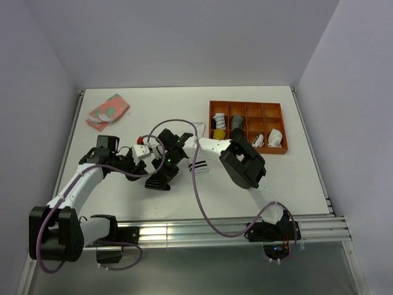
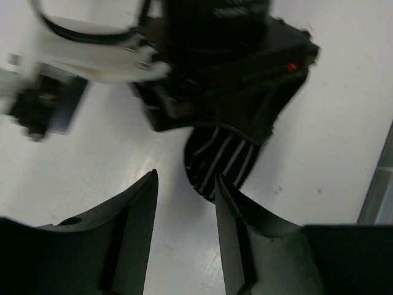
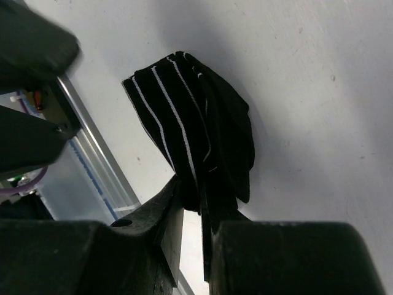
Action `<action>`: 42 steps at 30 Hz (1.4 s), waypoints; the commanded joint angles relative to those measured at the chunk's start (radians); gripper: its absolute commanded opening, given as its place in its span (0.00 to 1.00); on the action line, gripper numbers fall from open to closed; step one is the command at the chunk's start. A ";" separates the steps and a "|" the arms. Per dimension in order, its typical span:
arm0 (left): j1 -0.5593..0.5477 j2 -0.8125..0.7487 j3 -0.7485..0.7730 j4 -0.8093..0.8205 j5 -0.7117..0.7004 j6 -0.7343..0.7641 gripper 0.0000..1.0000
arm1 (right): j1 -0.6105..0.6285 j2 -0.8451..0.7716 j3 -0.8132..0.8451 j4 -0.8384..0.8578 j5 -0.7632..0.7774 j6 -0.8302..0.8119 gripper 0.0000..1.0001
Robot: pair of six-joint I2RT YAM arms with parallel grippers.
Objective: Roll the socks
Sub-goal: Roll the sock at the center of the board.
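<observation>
A black sock with thin white stripes (image 3: 184, 132) hangs bunched from my right gripper (image 3: 199, 206), which is shut on its lower end just above the white table. Seen from the left wrist, the same sock (image 2: 218, 161) hangs under the right gripper's black body. My left gripper (image 2: 184, 187) stands open just short of it with nothing between its fingers, and its right fingertip (image 2: 224, 187) is at the sock's edge. From above, both grippers meet at table centre, left (image 1: 147, 163), right (image 1: 167, 160), over the dark sock (image 1: 161, 179). A pink and teal cloth (image 1: 107, 110) lies far left.
An orange compartment tray (image 1: 247, 105) at the back right holds several rolled socks. A white piece with black bands (image 1: 198, 166) lies under my right forearm. A metal rail (image 1: 215, 224) runs along the near table edge, and grey walls close in three sides.
</observation>
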State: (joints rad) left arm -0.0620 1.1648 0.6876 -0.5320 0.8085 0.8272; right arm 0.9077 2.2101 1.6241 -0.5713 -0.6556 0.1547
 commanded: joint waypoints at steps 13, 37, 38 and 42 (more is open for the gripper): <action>-0.176 -0.054 -0.128 -0.026 -0.103 0.142 0.50 | -0.026 0.045 -0.003 -0.033 -0.030 0.037 0.13; -0.248 0.113 -0.103 0.093 -0.101 0.066 0.48 | -0.035 0.043 -0.017 -0.029 -0.029 0.048 0.12; -0.248 0.121 -0.100 0.092 -0.103 0.064 0.48 | -0.035 0.040 -0.017 -0.025 -0.032 0.052 0.13; -0.256 0.173 -0.071 0.081 -0.117 0.043 0.47 | -0.039 0.037 -0.015 -0.025 -0.042 0.062 0.13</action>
State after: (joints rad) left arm -0.3061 1.3018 0.5777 -0.4492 0.6899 0.8913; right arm 0.8810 2.2246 1.6218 -0.5735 -0.7086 0.2100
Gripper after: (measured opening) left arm 0.476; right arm 0.194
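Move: Below the half-open left hand, the black striped sock lies about 8 cm down, 6 cm to its right and 4 cm back. The flat white sock's middle is some 21 cm to that hand's right and 9 cm farther out than the hand, the folded cloth about 12 cm to its left and 23 cm ahead. The right hand already pinches the striped sock, whose middle sits roughly 3 cm to its left, level fore and aft and 1 cm below. Sinking about 7 cm to the striped sock, the left hand first comes down and back by 5 cm or so while easing right, then settles lower over the striped side, creeping about 1 cm forward again. It turns some 15 degrees, mostly clockwise, and its fingers stay half open with the sock's striped edge coming between them. The right hand stays put, keeping its pinch on the sock. ##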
